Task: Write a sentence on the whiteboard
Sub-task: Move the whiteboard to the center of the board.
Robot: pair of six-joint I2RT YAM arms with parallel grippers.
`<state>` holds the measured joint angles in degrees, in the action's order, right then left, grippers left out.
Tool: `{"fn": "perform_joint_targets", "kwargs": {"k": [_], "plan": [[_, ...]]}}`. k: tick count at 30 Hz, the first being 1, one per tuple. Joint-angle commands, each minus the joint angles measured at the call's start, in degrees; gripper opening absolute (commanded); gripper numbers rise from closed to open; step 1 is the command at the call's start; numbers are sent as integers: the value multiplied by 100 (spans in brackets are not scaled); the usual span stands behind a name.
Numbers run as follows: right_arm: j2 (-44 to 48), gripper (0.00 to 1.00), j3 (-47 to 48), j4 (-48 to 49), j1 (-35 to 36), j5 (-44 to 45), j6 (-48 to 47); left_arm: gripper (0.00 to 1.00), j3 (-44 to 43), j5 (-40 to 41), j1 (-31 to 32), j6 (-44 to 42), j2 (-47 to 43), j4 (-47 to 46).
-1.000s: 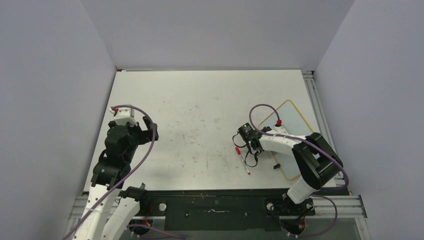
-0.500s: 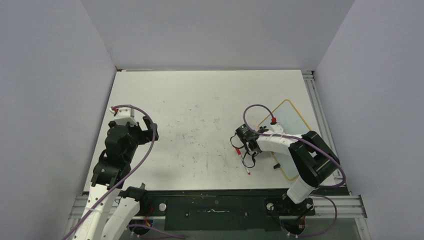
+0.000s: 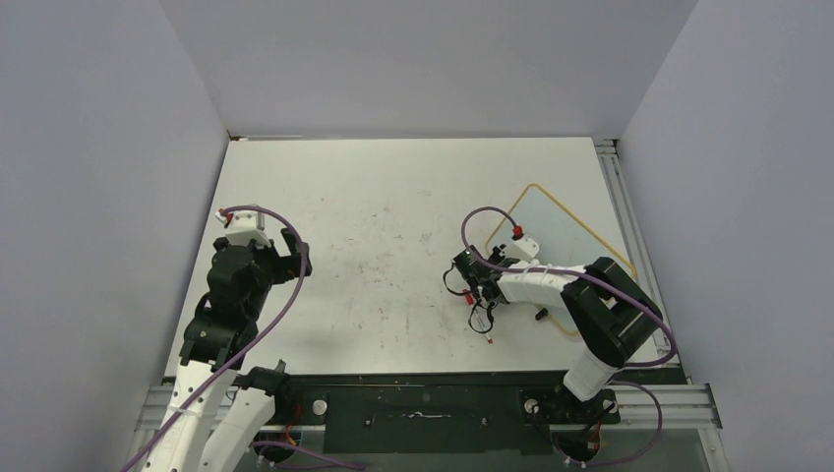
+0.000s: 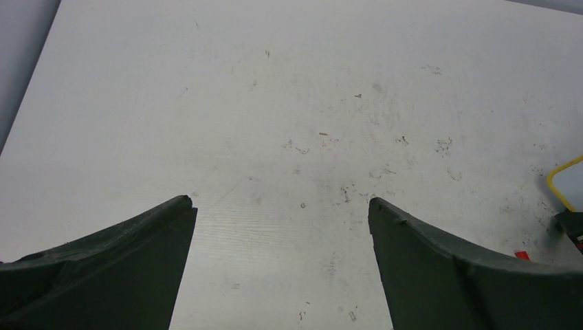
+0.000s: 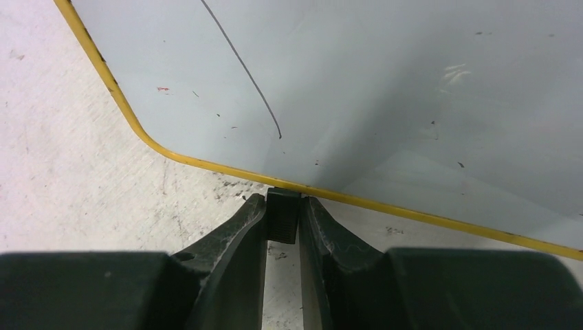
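The whiteboard (image 3: 570, 241) lies at the right of the table and looks tilted, with its yellow frame (image 5: 206, 163) running across the right wrist view. My right gripper (image 5: 282, 201) is shut on one of the board's small black feet (image 5: 282, 216) at the frame's edge; in the top view this gripper (image 3: 497, 275) sits at the board's left side. A second black foot (image 3: 539, 315) shows below it. A thin dark curved stroke (image 5: 247, 75) crosses the board face. The sentence is out of view. My left gripper (image 4: 282, 203) hangs open over bare table, far left (image 3: 298, 256).
A red-capped marker (image 3: 482, 317) lies on the table just below the right wrist. The tabletop (image 3: 393, 246) carries faint grey scuffs. Grey walls close in both sides and the back. A metal rail (image 3: 620, 187) runs along the table's right edge.
The right gripper closed on the board's foot and drew left. The whiteboard shifted with it and turned counter-clockwise. The left arm stayed still.
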<state>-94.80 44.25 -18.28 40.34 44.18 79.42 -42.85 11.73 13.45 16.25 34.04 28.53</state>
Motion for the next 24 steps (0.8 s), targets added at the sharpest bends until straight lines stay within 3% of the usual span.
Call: {"fn": "perform_joint_targets", "kwargs": {"k": [1, 13, 24], "plan": [[-9, 5, -9, 905, 182, -359, -617, 96, -39, 63, 32, -61, 30, -108], [-122, 5, -124, 2426, 562, -791, -2106, 96, -37, 128, 33, -72, 99, -99], [-451, 5, 63, 3170, 913, -1290, -3219, 96, -31, 163, 29, -78, 163, -86]]}}
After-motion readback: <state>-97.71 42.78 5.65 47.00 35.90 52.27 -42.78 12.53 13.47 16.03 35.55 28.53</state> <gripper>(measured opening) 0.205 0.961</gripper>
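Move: I already have the black tab on the whiteboard's near edge pinched, with the board's middle about 11 cm to my right hand's right and 1 cm ahead. The open middle of the table, where the board is going, lies some 17 cm to its left and 2 cm ahead. The red-and-white pen lies 5 cm left and 11 cm back, and a second black tab 7 cm right and 10 cm back. From my left hand the table's middle is about 25 cm right, 7 cm ahead, 24 cm below. Keeping my right fingers shut on the black tab near the whiteboard's left corner, I drag the board left across the table by about 9 cm, towards the open middle, and turn my hand counter-clockwise some 30 degrees as I go to swing it straighter. My hand stays low, almost level, still moving left at the end. ##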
